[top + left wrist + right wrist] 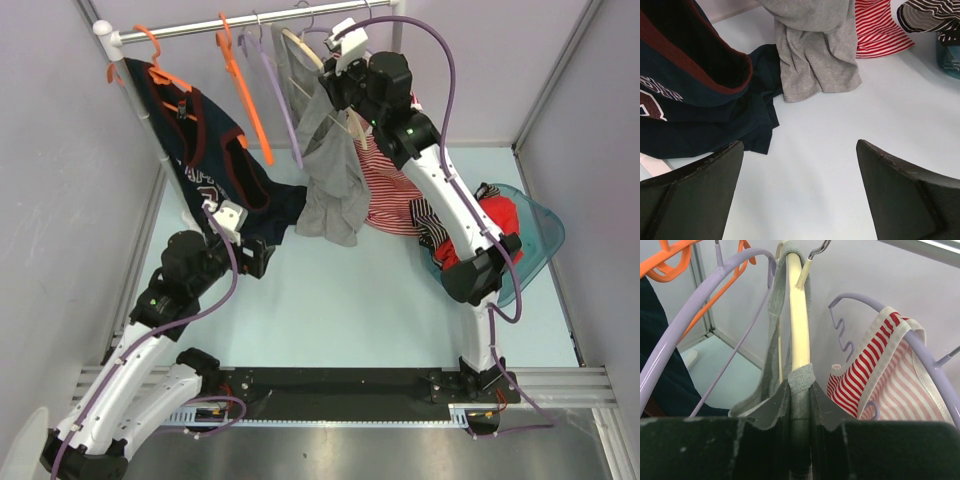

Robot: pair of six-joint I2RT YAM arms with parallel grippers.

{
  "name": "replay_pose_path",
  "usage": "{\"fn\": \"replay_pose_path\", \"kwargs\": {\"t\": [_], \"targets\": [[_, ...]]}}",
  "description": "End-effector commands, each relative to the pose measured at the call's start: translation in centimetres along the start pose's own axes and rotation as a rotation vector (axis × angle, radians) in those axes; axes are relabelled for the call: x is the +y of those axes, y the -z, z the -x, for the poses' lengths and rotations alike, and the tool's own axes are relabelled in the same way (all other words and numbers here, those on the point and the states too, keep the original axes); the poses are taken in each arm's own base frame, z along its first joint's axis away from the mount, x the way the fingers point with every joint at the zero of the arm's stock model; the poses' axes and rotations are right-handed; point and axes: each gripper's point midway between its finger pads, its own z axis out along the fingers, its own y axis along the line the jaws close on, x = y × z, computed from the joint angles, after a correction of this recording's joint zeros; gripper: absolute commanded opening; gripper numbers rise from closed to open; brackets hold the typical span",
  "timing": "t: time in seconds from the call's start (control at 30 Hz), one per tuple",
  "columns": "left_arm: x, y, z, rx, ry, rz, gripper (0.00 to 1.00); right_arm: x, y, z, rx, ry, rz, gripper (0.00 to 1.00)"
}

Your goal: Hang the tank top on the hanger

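Note:
The light grey tank top (330,190) hangs from the cream hanger (297,48) on the rail, its hem resting on the table. In the right wrist view the hanger's arm (799,315) runs up from my right gripper (801,390), which is shut on the tank top's strap (802,377) where it wraps the arm. That right gripper (335,85) is high up by the rail. My left gripper (262,255) is open and empty well above the table (800,150), short of the tank top's hem (815,55).
A navy top with red trim (210,150) hangs on an orange hanger at the left. Another orange hanger (245,90) and a lilac hanger (280,100) hang beside the tank top. A red-and-white striped top (390,190) hangs behind it. A teal basket (535,235) of clothes stands at the right.

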Motion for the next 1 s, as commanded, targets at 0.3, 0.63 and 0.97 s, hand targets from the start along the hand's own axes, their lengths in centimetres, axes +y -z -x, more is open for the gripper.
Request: {"fn": "replay_pose_path", "kwargs": {"t": [0.3,0.63,0.97], "targets": [[-0.2,0.0,0.9,-0.023,0.015,-0.014,0.99,-2.8,0.4,3.8,-0.118,-0.035,-0.062,0.00],[0.1,0.1,0.9,-0.027,0.016,0.006,0.99,-2.6,1.1,3.6,-0.105,-0.049,-0.048,0.07],[0.5,0.4,1.2,-0.044,0.015,0.028,0.99,-2.5,2.7,5.2,-0.120,-0.034,-0.050,0.61]]}}
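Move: The right hand still pinches one arm of the cream hanger, with the grey tank top on it; the rail spot for its hook lies about 10 cm ahead, 5 cm left and 7 cm above. The purple hanger is roughly 9 cm left, level ahead and in height; the striped tank top hangs about 5 cm ahead, 8 cm right and 15 cm lower. From the idle left hand, that rail spot is some 36 cm ahead, 10 cm right, 28 cm up. The right hand eases the hanger about 2 cm forward, right and down, then opens its fingers to release it. ##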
